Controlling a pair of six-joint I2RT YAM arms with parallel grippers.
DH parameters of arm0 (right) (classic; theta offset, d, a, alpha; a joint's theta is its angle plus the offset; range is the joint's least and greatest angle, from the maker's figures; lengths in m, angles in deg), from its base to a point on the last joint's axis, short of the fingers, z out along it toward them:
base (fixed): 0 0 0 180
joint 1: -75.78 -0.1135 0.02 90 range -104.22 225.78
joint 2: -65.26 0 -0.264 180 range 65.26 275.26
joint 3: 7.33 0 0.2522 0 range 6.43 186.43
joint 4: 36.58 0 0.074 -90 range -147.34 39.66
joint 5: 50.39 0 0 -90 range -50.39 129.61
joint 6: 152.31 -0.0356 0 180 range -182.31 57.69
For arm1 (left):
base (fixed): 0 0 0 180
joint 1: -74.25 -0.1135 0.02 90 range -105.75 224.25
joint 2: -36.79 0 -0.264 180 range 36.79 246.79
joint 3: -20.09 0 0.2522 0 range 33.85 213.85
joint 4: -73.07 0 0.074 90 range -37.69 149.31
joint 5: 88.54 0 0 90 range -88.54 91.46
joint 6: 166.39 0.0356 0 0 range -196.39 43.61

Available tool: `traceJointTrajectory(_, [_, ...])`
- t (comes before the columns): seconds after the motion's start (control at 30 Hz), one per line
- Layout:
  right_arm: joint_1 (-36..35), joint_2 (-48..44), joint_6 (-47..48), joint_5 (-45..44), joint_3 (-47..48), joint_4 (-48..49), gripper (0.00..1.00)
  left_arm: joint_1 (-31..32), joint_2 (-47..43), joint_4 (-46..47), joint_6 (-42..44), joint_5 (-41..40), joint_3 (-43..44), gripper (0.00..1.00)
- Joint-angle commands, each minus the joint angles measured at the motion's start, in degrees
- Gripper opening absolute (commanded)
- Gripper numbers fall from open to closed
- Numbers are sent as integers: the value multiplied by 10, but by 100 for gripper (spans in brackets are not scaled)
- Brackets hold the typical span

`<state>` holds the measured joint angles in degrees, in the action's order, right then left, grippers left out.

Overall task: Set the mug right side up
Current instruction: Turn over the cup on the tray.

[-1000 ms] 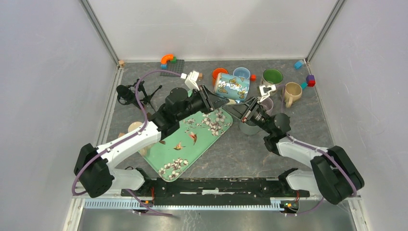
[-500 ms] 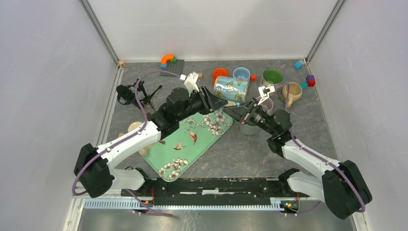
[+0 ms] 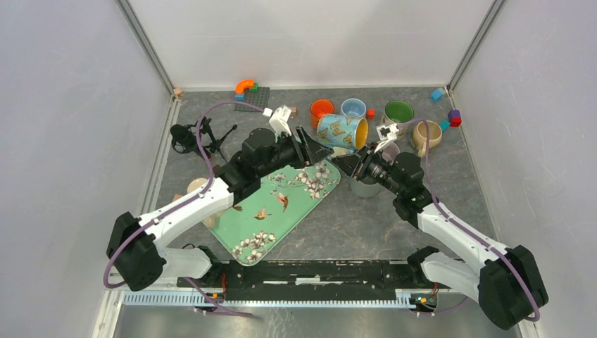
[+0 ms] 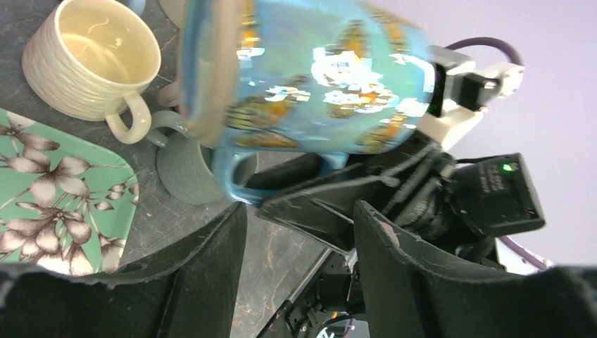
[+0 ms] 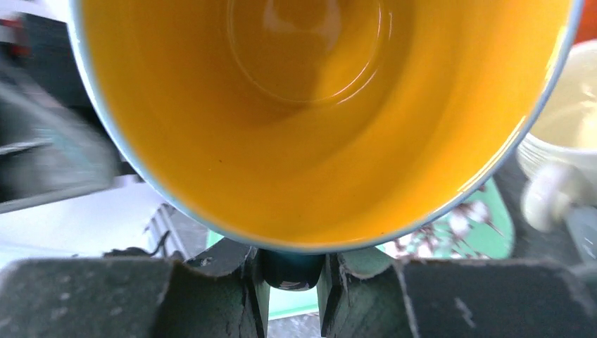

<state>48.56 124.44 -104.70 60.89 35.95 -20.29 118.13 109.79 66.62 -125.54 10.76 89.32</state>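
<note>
The mug [image 3: 343, 132] is blue with butterflies and yellow inside. It is held off the table, lying on its side with its mouth toward the right. My right gripper [image 3: 354, 156] is shut on the mug's handle; in the right wrist view the handle [image 5: 292, 271] sits pinched between the fingers under the yellow mouth [image 5: 324, 105]. My left gripper [image 3: 313, 148] is open and empty just left of the mug. In the left wrist view its gripper [image 4: 299, 211] lies below the mug [image 4: 310, 77], not touching it.
Orange [image 3: 321, 108], light blue [image 3: 353, 107], green [image 3: 398, 112] and beige [image 3: 426, 136] mugs stand at the back. A grey cup [image 3: 365, 186] is under the right arm. A floral green tray [image 3: 281, 204] lies in the middle, a black microphone stand [image 3: 190, 137] to the left.
The right arm has swung the mug a little right and turned it, so its yellow mouth now faces right. The left gripper has stayed beside it.
</note>
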Motion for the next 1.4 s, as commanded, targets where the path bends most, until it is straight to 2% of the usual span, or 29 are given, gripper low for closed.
traceJointTrajectory(0.0, [3, -25, 60, -66, 48, -21, 0, 2, -29, -1, 49, 16, 39, 64])
traceJointTrajectory(0.37, [3, -51, 138, -199, 111, -161, 0, 2, -49, -69, 93, 21, 50, 68])
traceJointTrajectory(0.53, [3, -58, 181, -284, 146, -248, 0, 2, -67, -109, 120, 17, 51, 77])
traceJointTrajectory(0.8, [8, -75, 236, -428, 204, -394, 0, 1, -69, -180, 163, 32, 78, 96])
traceJointTrajectory(1.0, [23, -84, 259, -522, 226, -487, 0, 2, -61, -208, 179, 57, 86, 100])
traceJointTrajectory(1.17, [52, -87, 265, -547, 214, -527, 0, 1, -50, -216, 177, 83, 87, 100])
traceJointTrajectory(1.37, [111, -78, 265, -504, 180, -529, 0, 1, -46, -220, 180, 97, 87, 100])
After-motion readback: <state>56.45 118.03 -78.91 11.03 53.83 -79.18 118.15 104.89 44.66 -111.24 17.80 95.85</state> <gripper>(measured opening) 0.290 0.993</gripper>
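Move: The butterfly mug hangs on its side from your right fingers, its middle about 5 cm ahead of them and 4 above. Its goal, bare table, is some 24 cm to the right of that hand, 2 ahead and 22 below; the tan mug is 24 right, 8 ahead, the lavender mug 12 right, 4 ahead, the sage mug 7 right, 2 back. From the left hand the bare spot lies 28 cm right, 2 ahead, 26 down. Keep the right fingers pinched on the butterfly mug's handle, dip about 5 cm, then swing some 22 cm right over the lavender mug towards the bare table, turning the hand clockwise and rolling its left side down, so the mouth turns from sideways to up. Meanwhile spread the empty left gripper fully and draw it back a few centimetres, away from the mug. ##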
